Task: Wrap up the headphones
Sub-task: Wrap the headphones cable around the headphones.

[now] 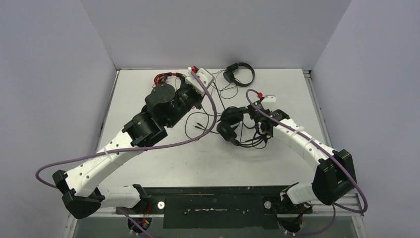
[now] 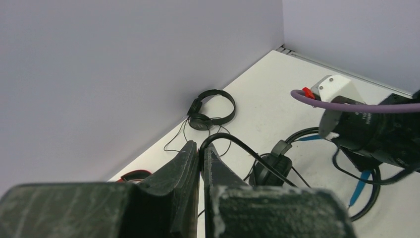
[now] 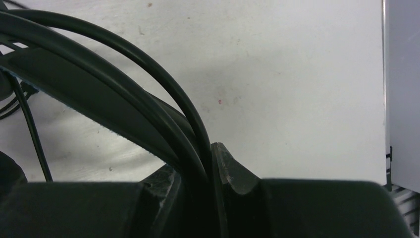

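Headphones with a black and blue headband (image 1: 230, 124) lie mid-table, their earcup (image 2: 272, 168) also showing in the left wrist view. My right gripper (image 1: 257, 122) (image 3: 200, 158) is shut on their headband (image 3: 89, 99), with loops of black cable (image 3: 148, 64) pinched in alongside it. My left gripper (image 1: 199, 100) (image 2: 202, 151) is shut on a thin black cable (image 2: 237, 144) that arcs from its fingertips toward that earcup. All-black headphones (image 1: 239, 74) (image 2: 210, 110) rest by the back wall. Red headphones (image 1: 163, 78) (image 2: 131, 175) are partly hidden behind my left arm.
Loose black cable (image 1: 198, 126) trails over the table between the two arms. Grey walls close in the back and both sides. The right arm's wrist (image 2: 366, 129), with its purple hose, fills the right of the left wrist view. The table's right edge (image 3: 384, 99) is close.
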Available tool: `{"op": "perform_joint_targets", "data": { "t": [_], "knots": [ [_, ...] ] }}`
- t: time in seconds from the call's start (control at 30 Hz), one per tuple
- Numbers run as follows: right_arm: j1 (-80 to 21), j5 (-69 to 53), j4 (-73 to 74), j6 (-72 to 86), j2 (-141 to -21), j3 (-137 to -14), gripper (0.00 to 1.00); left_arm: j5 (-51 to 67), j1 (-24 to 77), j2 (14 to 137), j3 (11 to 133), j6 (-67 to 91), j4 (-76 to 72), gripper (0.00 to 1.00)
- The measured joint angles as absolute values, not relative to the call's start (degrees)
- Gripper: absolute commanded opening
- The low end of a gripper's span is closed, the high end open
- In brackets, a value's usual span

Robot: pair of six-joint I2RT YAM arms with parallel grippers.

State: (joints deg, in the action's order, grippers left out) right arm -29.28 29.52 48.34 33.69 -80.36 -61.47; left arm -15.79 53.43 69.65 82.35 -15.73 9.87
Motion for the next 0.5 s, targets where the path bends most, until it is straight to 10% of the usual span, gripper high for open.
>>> {"op": "perform_joint_targets", "data": {
  "t": [0.5],
  "knots": [
    [-36.9, 20.1, 43.9, 23.0, -74.4, -57.8, 0.0, 0.2, 36.4, 78.5, 83.6, -11.5, 9.3, 0.0]
  ]
}}
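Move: The headphones' ear cups, which the cable pinched in the left gripper is to be wound around, lie about 36 cm below the left hand, 11 cm to its right and 3 cm farther out. The cable plugs rest on the table some 7 cm ahead of the left hand and 2 cm to its left; the small black headset is about 30 cm ahead and 18 cm to its right. From the right hand, holding the headband, the cups are roughly 13 cm left, 3 cm ahead and slightly lower. Carry the left gripper forward about 8 cm, out beyond the ear cups, keeping the cable pinched; let it sink some 5 cm, mostly late, with the fingers tipping slightly down. Meanwhile keep the right gripper shut on the headband and bring it about 5 cm left and a little back, turning it some 20 degrees counter-clockwise. ##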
